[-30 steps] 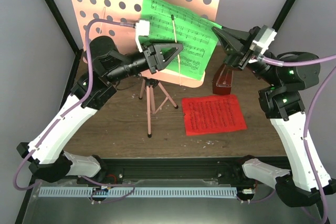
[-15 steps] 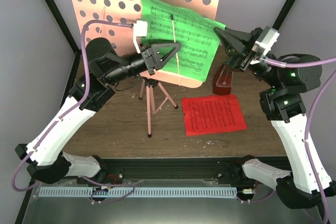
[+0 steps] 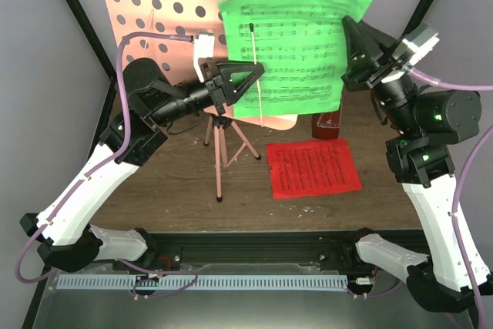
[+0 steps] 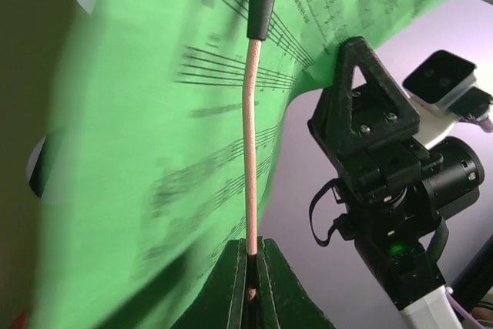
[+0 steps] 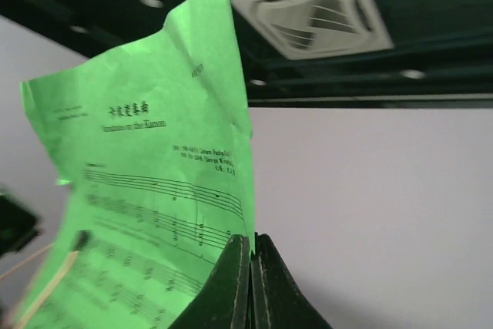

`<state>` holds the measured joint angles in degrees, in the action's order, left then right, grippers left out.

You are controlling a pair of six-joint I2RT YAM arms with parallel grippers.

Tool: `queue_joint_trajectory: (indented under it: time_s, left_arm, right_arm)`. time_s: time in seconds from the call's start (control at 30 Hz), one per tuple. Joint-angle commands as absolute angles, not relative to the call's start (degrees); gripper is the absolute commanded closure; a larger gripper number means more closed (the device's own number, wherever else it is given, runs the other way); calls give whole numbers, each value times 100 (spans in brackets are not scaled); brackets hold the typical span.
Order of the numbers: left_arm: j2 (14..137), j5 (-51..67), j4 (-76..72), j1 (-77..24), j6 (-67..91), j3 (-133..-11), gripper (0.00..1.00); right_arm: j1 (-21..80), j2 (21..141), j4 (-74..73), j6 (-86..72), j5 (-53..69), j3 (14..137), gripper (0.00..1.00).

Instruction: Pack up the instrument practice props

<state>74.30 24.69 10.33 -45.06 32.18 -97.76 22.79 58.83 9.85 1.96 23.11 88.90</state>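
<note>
The pink music stand (image 3: 154,5) stands at the back left on its tripod (image 3: 222,152). My left gripper (image 3: 260,72) (image 4: 253,248) is shut on the stand's thin pink retaining rod (image 4: 250,136), which has a black tip. The green music sheet (image 3: 296,44) (image 4: 139,152) (image 5: 154,206) hangs in the air in front of the desk, lifted up and to the right. My right gripper (image 3: 350,32) (image 5: 252,240) is shut on its right edge. The red music sheet (image 3: 313,167) lies flat on the table. The reddish-brown metronome (image 3: 330,122) peeks out below the green sheet.
The wooden table (image 3: 169,182) is walled in by grey panels with black frame posts (image 3: 81,13) at the back corners. The tripod legs spread just left of the red sheet. Purple cables loop off both arms.
My right gripper has raised the green sheet up and rightward off the stand's desk. My left gripper has closed on the retaining rod and stays in place.
</note>
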Motion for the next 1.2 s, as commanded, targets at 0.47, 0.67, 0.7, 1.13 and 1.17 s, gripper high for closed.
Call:
queue_joint_trajectory:
  time_s: [0.47,0.67,0.7,1.13,1.17]
  left_arm:
    - [7388,1851,984,-4509,3347,-9505,83]
    - [7299,1859,969,-4509,3361,-9405,70]
    - [7248,1877,958,-4513,3353,-9363,67]
    - [6197,1992,1016,-4507,3007,-8247,44]
    - [6103,2015,1031,-4501,2995,-8130,44]
  right_arm:
    - [2320,4709,-32,164,-1101,8629,99]
    - [2320,4286,-452,-294,-1182,8226,99]
    - [2320,4200,-583,-341,-1190,8134,99]
    - [2318,3275,-1868,-1196,-1455,6711,99]
    - [2321,3162,-1945,-1333,-1444,6522,99]
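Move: The green sheet, its right edge already in the right fingers, spreads with its middle some 11 cm left of and 5 cm below that hand; the red sheet lies on the table almost straight under it, roughly 65 cm down. The left fingers are already shut on the stand's right holder rod. From the left hand, the green sheet's middle is about 4 cm right, 2 cm out and 2 cm up, and the perforated stand plate's is some 9 cm left and 5 cm farther out. The green sheet is drawn off sideways by the right hand, which keeps its edge pinched, going about 12 cm right from behind the holder rod, then some 12 cm down towards the red sheet's level as the wrist swings clockwise and tips down. The left hand eases slightly forward while opening to about half, lets go of the rod, then retreats down and left. ##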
